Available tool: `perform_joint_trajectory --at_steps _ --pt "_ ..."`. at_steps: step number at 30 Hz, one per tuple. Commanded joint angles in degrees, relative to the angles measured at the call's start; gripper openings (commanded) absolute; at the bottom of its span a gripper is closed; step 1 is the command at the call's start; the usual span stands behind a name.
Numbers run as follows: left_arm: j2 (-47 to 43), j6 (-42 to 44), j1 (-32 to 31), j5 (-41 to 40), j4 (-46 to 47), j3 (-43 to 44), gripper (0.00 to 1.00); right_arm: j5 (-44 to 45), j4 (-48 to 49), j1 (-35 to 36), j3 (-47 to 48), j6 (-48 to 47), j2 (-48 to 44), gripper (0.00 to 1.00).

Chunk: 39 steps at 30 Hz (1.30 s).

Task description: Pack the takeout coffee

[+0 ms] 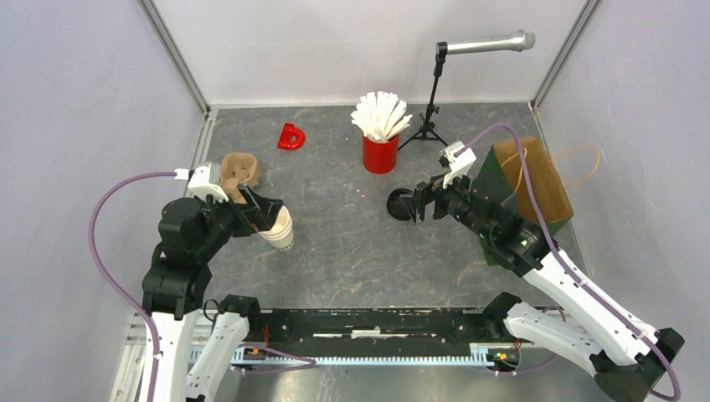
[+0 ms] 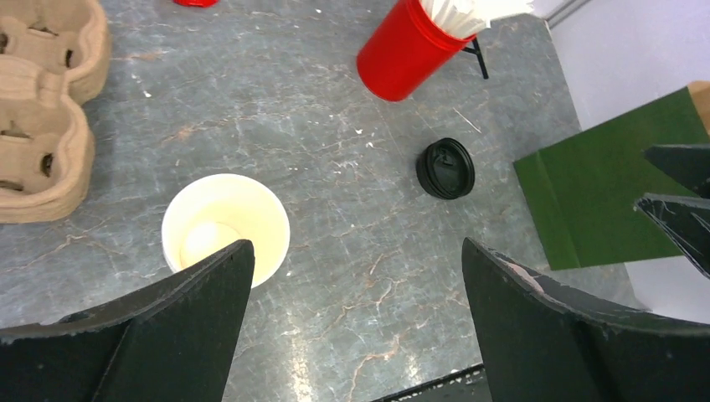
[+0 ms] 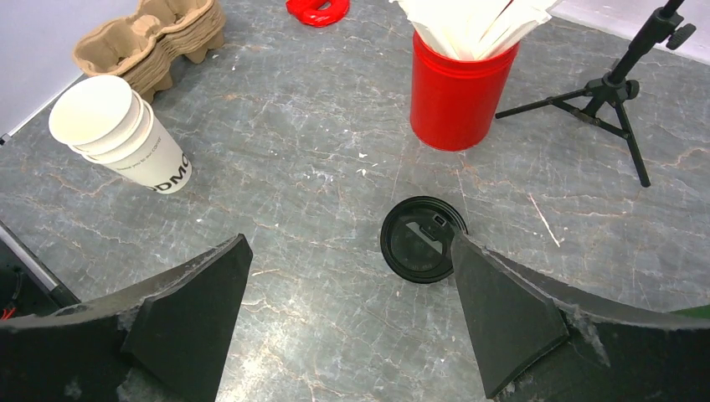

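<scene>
White paper cups [image 1: 280, 230] stand nested in one stack on the grey table, left of centre, with no lid on. They also show in the left wrist view [image 2: 226, 224] and in the right wrist view [image 3: 121, 138]. A round black lid [image 1: 402, 203] lies flat at mid-table; it shows too in the left wrist view [image 2: 445, 168] and the right wrist view [image 3: 421, 239]. My left gripper [image 1: 266, 213] [image 2: 356, 276] is open over the table, its left finger above the cups' rim. My right gripper [image 1: 419, 201] [image 3: 347, 268] is open, its right finger just over the lid's edge.
Brown pulp cup carriers [image 1: 239, 172] [image 2: 42, 109] [image 3: 151, 38] sit behind the cups. A red cup of white sticks [image 1: 381, 151] [image 3: 456, 92] stands at the back, a microphone stand [image 1: 431, 109] beside it. A red D-shaped piece [image 1: 291, 136] lies back left. A paper bag [image 1: 536, 180], green outside and brown inside, stands right.
</scene>
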Motion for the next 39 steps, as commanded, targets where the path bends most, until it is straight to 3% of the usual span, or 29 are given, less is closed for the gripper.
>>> perform_joint_trajectory --at_steps 1,11,17,26,39 --pt "-1.0 2.2 0.2 -4.7 0.1 -0.6 1.00 -0.2 4.0 0.1 -2.5 -0.3 -3.1 0.98" --pt "3.8 -3.1 0.2 -19.7 -0.7 -6.4 1.00 -2.6 7.1 0.1 -7.3 2.3 -7.8 0.98" --pt "13.9 -7.7 0.3 -31.2 -3.5 -5.0 0.89 -12.2 8.9 0.1 -8.4 -1.1 -10.5 0.98" --pt "19.3 -9.3 0.3 -26.8 0.5 -5.5 0.55 -13.5 10.6 0.1 -9.7 -1.1 -12.7 0.98" --pt "20.4 -9.3 0.3 -28.2 1.0 -7.7 0.48 -12.7 9.6 0.1 -9.6 -1.6 -12.3 0.98"
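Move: The stack of paper cups stands below the left hand, its middle about 5 cm ahead, 4 cm to the left and roughly 19 cm down. The cup trays lie some 18 cm farther out than the cups and 10 cm more to the left, and the black lids about 15 cm ahead of this hand and 29 cm to its right. From the right hand the cups are some 4 cm ahead and 30 cm to the left, and the lids about 14 cm ahead, 1 cm right. The left hand sinks about 13 cm while swinging some 7 cm left and 5 cm forward, tipping its fingers down and turning counter-clockwise by over 25 degrees, down to the cup stack's rim; the fingers narrow from wide open to about half, one over the mouth and the other outside the left wall, not yet shut on it. Meanwhile the right hand, empty and still open, backs off about 5 cm from the lids, turning a little counter-clockwise. ##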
